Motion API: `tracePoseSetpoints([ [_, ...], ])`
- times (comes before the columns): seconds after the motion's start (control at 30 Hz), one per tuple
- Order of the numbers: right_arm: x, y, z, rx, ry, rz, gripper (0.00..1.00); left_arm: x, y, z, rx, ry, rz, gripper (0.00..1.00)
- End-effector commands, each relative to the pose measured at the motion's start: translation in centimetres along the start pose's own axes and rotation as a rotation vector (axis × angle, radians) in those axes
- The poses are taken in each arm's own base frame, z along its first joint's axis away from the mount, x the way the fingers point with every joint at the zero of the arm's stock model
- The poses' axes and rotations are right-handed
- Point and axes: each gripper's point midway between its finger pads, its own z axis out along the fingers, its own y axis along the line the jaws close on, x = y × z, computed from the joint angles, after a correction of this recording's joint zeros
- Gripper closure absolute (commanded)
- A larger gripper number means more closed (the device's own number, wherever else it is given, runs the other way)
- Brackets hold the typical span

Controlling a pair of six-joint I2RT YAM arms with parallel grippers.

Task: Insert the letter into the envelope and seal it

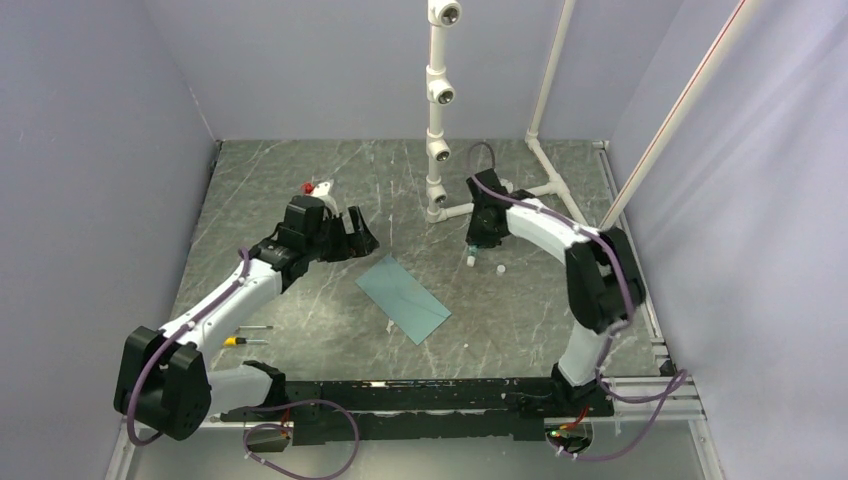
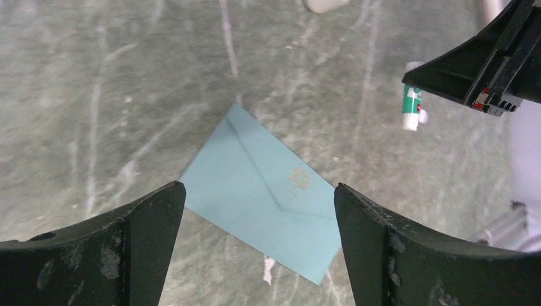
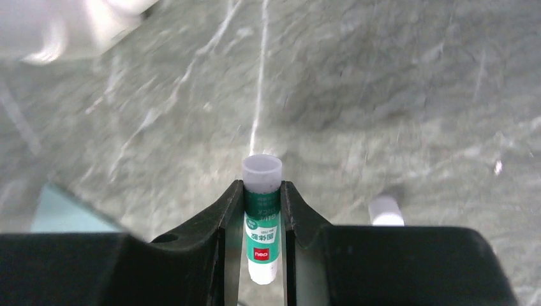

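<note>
The teal envelope (image 1: 403,299) lies flat on the table with its pointed flap folded down; it also shows in the left wrist view (image 2: 255,185). The letter is not in view. My left gripper (image 1: 355,235) is open and empty, above and to the left of the envelope, which shows between its jaws (image 2: 258,188). My right gripper (image 1: 478,240) is shut on a green and white glue stick (image 3: 261,220), held uncapped just above the table to the right of the envelope. The stick also shows in the left wrist view (image 2: 411,108). Its white cap (image 3: 386,210) lies on the table beside it.
A white pipe stand (image 1: 438,110) rises at the back middle, just behind the right gripper. A yellow-handled tool (image 1: 240,340) lies near the left arm. A small red and white part (image 1: 318,187) sits on the left gripper. A white scrap (image 2: 268,268) lies by the envelope's near edge.
</note>
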Motion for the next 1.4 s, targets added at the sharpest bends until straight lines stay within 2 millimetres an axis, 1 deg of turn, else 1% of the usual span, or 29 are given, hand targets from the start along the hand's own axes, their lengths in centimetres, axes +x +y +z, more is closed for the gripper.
tracePoseSetpoints([
  [0.0,-2.2,3.1,-6.5,-0.261,-0.152,0.005,0.92,-2.4,-5.3,-1.6,0.255,-0.044,0.069,0.09],
  [0.07,-2.1,3.8,-9.0,-0.367,-0.197,0.008,0.92,-2.5,-7.8,-2.4,0.391,-0.036,0.082,0.1],
  [0.13,-2.3,5.0,-12.0,-0.504,-0.264,0.001,0.92,-2.8,-10.7,-3.6,0.56,-0.029,0.09,0.11],
  [0.17,-2.6,5.5,-14.2,-0.584,-0.311,0.002,0.92,-2.9,-12.2,-4.3,0.646,-0.026,0.095,0.12],
  [0.2,-2.9,6.5,-16.3,-0.681,-0.356,-0.001,0.91,-3.0,-13.3,-4.8,0.718,-0.016,0.09,0.12],
  [0.3,-3.1,8.2,-20.6,-0.863,-0.42,-0.012,0.89,-3.6,-16.5,-6.5,0.9,-0.002,0.105,0.19],
  [0.4,-3.2,9.9,-23.9,-0.997,-0.44,-0.027,0.89,-3.8,-19.2,-7.5,1.014,0.021,0.133,0.21],
  [0.43,-3.2,10.3,-24.7,-1.033,-0.438,-0.032,0.89,-3.8,-20.0,-7.5,1.033,0.025,0.143,0.21],
  [0.5,-3.3,11.1,-26.1,-1.083,-0.439,-0.031,0.89,-3.8,-21.0,-7.5,1.051,0.031,0.16,0.21],
  [0.57,-3.3,11.7,-27.2,-1.132,-0.44,-0.04,0.89,-4.0,-21.7,-7.4,1.048,0.026,0.166,0.22],
  [0.67,-3.4,12.3,-28.2,-1.175,-0.437,-0.051,0.89,-4.5,-22.1,-7.5,1.059,0.004,0.148,0.22],
  [0.77,-3.1,12.9,-28.7,-1.209,-0.408,-0.07,0.89,-4.6,-22.0,-7.2,1.055,0.004,0.125,0.24],
  [0.87,-2.8,13.4,-29.2,-1.249,-0.387,-0.086,0.89,-4.2,-21.8,-6.5,1.045,0.025,0.101,0.3],
  [1.0,-2.7,13.7,-29.4,-1.275,-0.373,-0.09,0.89,-4.3,-21.9,-6.1,1.051,0.033,0.069,0.4],
  [1.17,-2.4,14.1,-29.5,-1.298,-0.351,-0.093,0.89,-4.4,-22.0,-5.7,1.052,0.042,0.049,0.57],
  [1.27,-2.3,14.2,-29.5,-1.295,-0.343,-0.088,0.89,-4.2,-21.9,-5.7,1.056,0.032,0.074,0.7],
  [1.3,-2.4,14.1,-29.5,-1.288,-0.344,-0.083,0.9,-4.1,-21.9,-5.8,1.059,0.029,0.084,0.77],
  [1.37,-2.4,14.1,-29.7,-1.286,-0.343,-0.089,0.87,-3.9,-21.8,-5.9,1.064,0.027,0.113,0.96],
])
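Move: The glue stick, already pinched in the right fingers, lies about 27 cm to the right of the open left hand, 5 cm farther out and 10 cm lower. The envelope lies roughly 7 cm to the right of the left hand, 6 cm back and 14 cm below. From the right hand, the left gripper is about 27 cm left, 5 cm back and 10 cm higher; the white cap is 6 cm right, 4 cm back and 4 cm below. The right hand keeps its pinch on the glue stick and lifts it about 26 cm off the table area, drawing it some 11 cm left and 7 cm back towards the left gripper while the wrist swings its fingers up and round to the left, its left side rising. Meanwhile the left hand sweeps up and to the right by about 15 cm each way and a little back, turning some 40 degrees clockwise with its right side rising; there it all but stops with the fingers open, then closes them around the stick beside the right fingertips until both hands pinch it. ##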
